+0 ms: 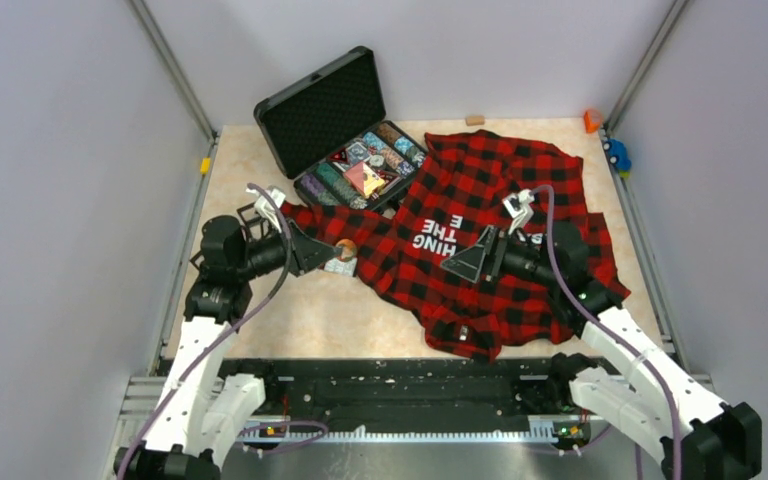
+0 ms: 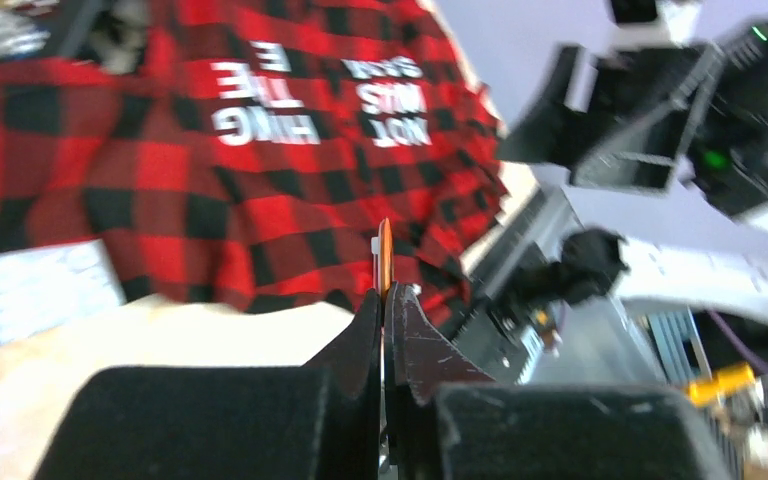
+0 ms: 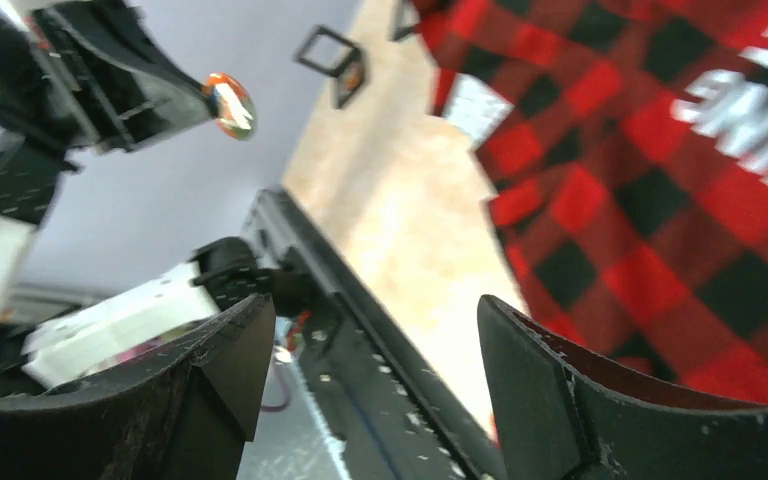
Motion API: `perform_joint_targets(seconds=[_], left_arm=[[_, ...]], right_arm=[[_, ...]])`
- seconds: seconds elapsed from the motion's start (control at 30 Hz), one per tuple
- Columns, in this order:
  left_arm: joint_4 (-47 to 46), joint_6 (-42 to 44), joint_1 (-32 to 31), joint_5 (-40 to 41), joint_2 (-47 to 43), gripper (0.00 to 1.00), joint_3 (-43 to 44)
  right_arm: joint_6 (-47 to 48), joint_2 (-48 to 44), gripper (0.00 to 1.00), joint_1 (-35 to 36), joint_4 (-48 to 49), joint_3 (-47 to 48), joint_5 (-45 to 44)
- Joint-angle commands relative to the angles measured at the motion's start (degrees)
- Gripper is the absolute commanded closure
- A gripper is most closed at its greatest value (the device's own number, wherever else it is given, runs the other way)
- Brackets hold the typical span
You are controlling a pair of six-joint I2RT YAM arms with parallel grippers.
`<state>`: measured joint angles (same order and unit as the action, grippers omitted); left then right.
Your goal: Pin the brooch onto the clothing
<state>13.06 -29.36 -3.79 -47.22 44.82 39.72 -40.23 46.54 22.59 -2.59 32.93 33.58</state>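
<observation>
The clothing (image 1: 490, 225), a red-and-black checked shirt with white lettering, lies crumpled across the middle and right of the table. My left gripper (image 1: 332, 252) hovers at the shirt's left sleeve and is shut on the brooch (image 1: 346, 247), a small round orange badge. In the left wrist view the brooch (image 2: 384, 255) stands edge-on, pinched between the closed jaws of the left gripper (image 2: 383, 295), with the clothing (image 2: 160, 170) behind. My right gripper (image 1: 463, 263) hangs open over the shirt's middle, nothing between its fingers (image 3: 530, 350). The right wrist view also shows the brooch (image 3: 230, 103) and the clothing (image 3: 660, 190).
An open black case (image 1: 325, 105) holding rows of poker chips and cards sits at the back left, touching the shirt. A white label (image 1: 340, 266) shows on the sleeve under the left gripper. Small toys (image 1: 615, 152) and a wooden block (image 1: 475, 120) lie by the back wall. A black rail (image 1: 400, 385) runs along the front.
</observation>
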Motion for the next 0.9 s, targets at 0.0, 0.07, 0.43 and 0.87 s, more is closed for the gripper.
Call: perform_joint_targets(seconds=[0.0, 0.07, 0.43, 0.87], left_arm=[[-8.2, 1.0, -3.9, -15.1, -2.8, 1.00, 1.6], [-12.2, -0.3, -5.7, -16.4, -3.2, 1.00, 0.6], [-23.6, -2.0, -13.6, -18.1, 2.5, 1.00, 0.3], [-26.8, -4.4, -14.8, -22.6, 6.7, 1.00, 0.2]], right_arm=[[-9.3, -1.8, 0.25, 7.4, 13.4, 0.0, -0.9], [-9.2, -1.3, 0.25, 9.9, 15.5, 0.0, -1.1], [-6.5, 7.0, 0.41, 19.0, 34.6, 0.5, -0.1], [-2.7, 14.0, 0.48, 25.2, 38.0, 3.0, -3.1]])
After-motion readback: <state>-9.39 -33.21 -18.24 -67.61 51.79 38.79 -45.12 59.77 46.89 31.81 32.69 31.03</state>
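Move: The left gripper holds the brooch at its fingertips. The right gripper, to which it is brought, is some 24 cm to its right, 2 cm nearer the base and 3 cm lower. From the right hand, the brooch is about 22 cm left, 3 cm ahead and 3 cm up. The shirt's white cuff label lies about 5 cm ahead and 1 cm left of the left hand, the folded collar about 13 cm back and 29 cm right, both roughly 20 cm below it. Still pinching the brooch, the left hand carries it right and back, about 7 cm each way, rising some 3 cm and swinging clockwise some 35 degrees. The right hand comes to meet it, mostly left with back and up, its fingertips turning counter-clockwise and its wide-open fingers closing part-way; no touch on the brooch can be seen yet. ##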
